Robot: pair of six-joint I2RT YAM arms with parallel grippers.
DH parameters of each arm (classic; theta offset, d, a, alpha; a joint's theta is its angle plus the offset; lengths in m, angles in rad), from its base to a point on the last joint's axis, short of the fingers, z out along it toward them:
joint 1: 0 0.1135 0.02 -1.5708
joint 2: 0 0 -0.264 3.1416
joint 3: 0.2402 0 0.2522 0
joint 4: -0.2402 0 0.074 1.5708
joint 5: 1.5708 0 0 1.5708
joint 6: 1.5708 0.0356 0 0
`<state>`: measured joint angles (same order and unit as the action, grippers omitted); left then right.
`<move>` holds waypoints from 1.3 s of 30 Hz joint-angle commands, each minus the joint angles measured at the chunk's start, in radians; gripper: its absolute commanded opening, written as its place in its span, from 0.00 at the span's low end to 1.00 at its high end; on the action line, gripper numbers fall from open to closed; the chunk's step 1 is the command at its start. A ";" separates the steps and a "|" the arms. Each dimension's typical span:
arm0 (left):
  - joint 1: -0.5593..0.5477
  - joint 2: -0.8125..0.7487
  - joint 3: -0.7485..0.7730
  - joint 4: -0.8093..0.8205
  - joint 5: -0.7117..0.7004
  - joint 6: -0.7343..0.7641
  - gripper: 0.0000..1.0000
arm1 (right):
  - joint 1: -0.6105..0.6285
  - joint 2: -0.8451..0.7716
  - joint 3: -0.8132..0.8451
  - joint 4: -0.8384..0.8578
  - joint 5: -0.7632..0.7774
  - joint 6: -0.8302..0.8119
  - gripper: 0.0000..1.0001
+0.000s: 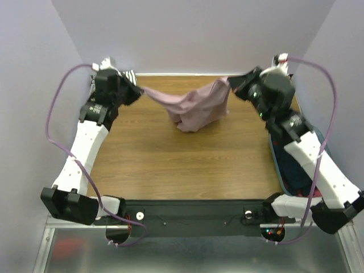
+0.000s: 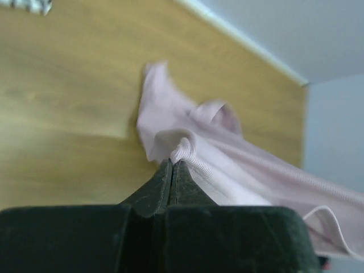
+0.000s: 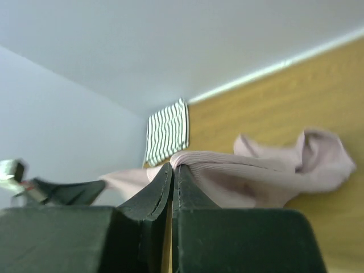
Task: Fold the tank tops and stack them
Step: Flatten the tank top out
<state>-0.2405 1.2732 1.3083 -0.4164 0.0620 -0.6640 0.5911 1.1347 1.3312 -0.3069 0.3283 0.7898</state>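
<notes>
The dusty pink tank top (image 1: 193, 108) hangs stretched between both grippers above the far half of the wooden table (image 1: 182, 165), its middle sagging down to the wood. My left gripper (image 1: 138, 91) is shut on its left edge; the ribbed hem bunches at the tips (image 2: 172, 162). My right gripper (image 1: 233, 85) is shut on the right edge, cloth pinched at the tips (image 3: 173, 166). The striped tank top (image 1: 128, 75) lies folded in the far left corner, partly hidden behind the left arm, and shows in the right wrist view as a small striped rectangle (image 3: 166, 132).
A bin (image 1: 290, 170) with dark navy cloth stands along the table's right edge, under the right arm. Purple walls close in the table at the back and sides. A black rail (image 1: 193, 216) runs along the near edge between the arm bases.
</notes>
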 commanded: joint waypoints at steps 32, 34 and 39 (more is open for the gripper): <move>0.136 -0.158 0.151 0.405 0.228 -0.424 0.00 | -0.188 0.310 0.604 -0.216 -0.420 -0.279 0.00; 0.135 -0.054 0.170 0.482 0.242 -0.437 0.00 | -0.259 0.464 0.713 -0.210 -0.516 -0.267 0.00; 0.135 0.283 0.455 0.541 0.312 -0.414 0.00 | -0.390 0.790 1.063 -0.173 -0.816 -0.201 0.00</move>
<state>-0.1074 1.3811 1.5703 -0.0036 0.3058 -1.0760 0.2947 1.7927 2.1921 -0.5297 -0.2527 0.5476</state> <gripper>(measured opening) 0.025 0.034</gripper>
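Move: Hanging between both shut grippers, which hold its hem end, the pink tank top has its loose end low over the table: about 6 cm ahead of the left hand, 18 to its right and 24 below; from the right hand, 11 ahead, 13 to the left and 33 below. The folded striped tank top lies some 20 cm ahead, 17 left and 27 below the left hand. The basket's middle is about 13 cm back, 35 right and 38 below the right hand. Lifting fast together, both hands keep their pinch on the pink tank top and carry it up, the left about 25 cm and the right 15, the fingers tipping upward. They then draw back roughly 11 cm towards the bases, and at once whip forward over the table, some 15 to 20 cm, sinking as they go and still travelling at the end. ##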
